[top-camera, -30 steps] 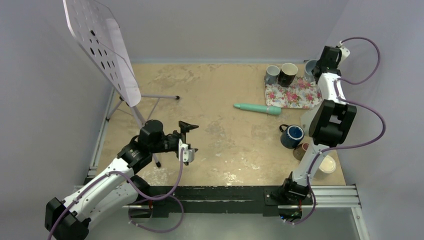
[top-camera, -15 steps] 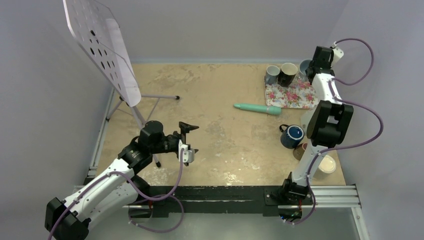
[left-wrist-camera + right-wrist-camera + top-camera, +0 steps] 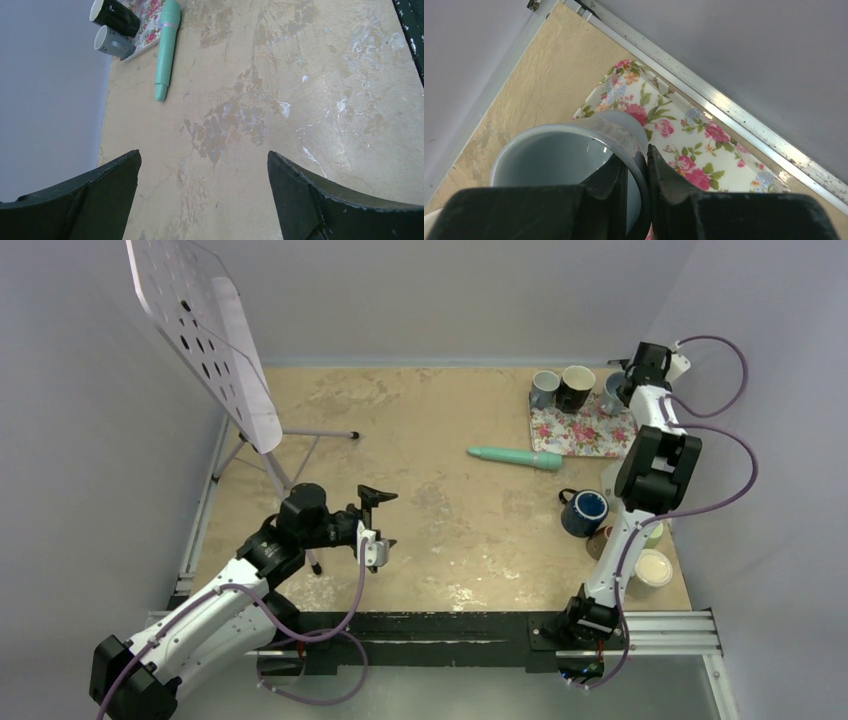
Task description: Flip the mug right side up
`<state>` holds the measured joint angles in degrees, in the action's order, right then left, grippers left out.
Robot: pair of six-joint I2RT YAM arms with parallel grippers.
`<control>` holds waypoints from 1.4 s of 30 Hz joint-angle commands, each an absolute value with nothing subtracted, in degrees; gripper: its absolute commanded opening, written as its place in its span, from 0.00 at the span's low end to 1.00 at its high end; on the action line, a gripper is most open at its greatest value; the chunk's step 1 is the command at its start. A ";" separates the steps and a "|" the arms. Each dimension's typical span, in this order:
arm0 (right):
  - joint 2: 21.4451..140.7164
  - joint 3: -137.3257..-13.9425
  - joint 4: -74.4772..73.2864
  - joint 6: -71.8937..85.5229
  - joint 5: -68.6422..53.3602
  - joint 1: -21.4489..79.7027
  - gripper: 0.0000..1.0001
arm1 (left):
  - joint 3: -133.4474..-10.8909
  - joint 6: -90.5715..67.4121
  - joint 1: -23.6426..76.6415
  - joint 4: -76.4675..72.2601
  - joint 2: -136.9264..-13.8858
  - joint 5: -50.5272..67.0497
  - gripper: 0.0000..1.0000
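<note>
A pale blue-grey mug hangs over the right end of the floral tray, its open mouth facing the wrist camera. My right gripper is shut on the mug's rim, one finger inside and one outside. From above, that mug shows at the far right, partly hidden by the right gripper. My left gripper hovers open over the bare left-centre of the table, far from the mug; in the left wrist view the left gripper has nothing between its wide-apart fingers.
A grey mug and a black mug stand upright on the tray's left end. A teal cylinder lies mid-table. A dark blue mug and a white cup sit by the right arm. A perforated board on a stand rises far left.
The right arm's wrist has swung and turned near the tray's right end, carrying the held mug slightly nearer. The left arm has not moved.
</note>
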<state>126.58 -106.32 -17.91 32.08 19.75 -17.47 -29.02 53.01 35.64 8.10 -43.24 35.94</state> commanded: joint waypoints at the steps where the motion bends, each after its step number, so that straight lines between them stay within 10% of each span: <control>1: 126.73 -112.34 -16.64 32.05 16.67 -17.46 0.00 | -28.65 51.85 35.32 5.32 -43.41 37.80 1.00; 9: 131.78 -119.47 -21.30 30.72 13.03 -17.42 0.00 | -28.95 52.37 35.28 4.96 -44.02 37.35 1.00; 18: 128.83 -119.42 -20.94 29.82 14.28 -17.96 0.48 | -28.93 52.91 35.29 5.36 -43.65 36.82 1.00; 26: 118.73 -111.45 -17.81 20.87 16.75 -17.16 0.60 | -28.62 52.75 35.25 5.33 -43.26 37.24 1.00; 29: 113.27 -103.99 -15.28 19.13 16.28 -16.63 0.98 | -28.31 52.57 35.33 4.44 -43.19 38.13 1.00; 42: 80.96 -63.75 3.68 -4.88 8.21 -6.44 0.98 | -27.99 50.99 35.56 7.39 -40.72 41.28 1.00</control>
<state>90.48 -72.05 -3.60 9.47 12.67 -12.01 -28.38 52.29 35.64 7.07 -42.22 38.13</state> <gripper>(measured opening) 0.981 0.997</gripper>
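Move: The right gripper holds the grey-blue mug by its rim; the mug's middle lies about 2 cm ahead, 3 cm left and 4 cm below the hand. Its place, the flowered tray's far right corner, is some 5 cm ahead, 4 cm left and 10 cm below. The black mug stands 5 cm ahead and 13 cm left, the light grey mug 5 cm ahead and 21 cm left, both about 6 cm lower. From the left gripper, the held mug is about 39 cm ahead, 56 cm right and 10 cm lower. Ease the right gripper forward and down, about 2.5 cm each way, to set the mug on the tray's far right corner beside the black mug. Open the fingers to let go of the rim, then rise some 14 cm clear and draw back towards the base, swinging left late on while the wrist turns roughly 20 degrees counter-clockwise, fingers wide. ##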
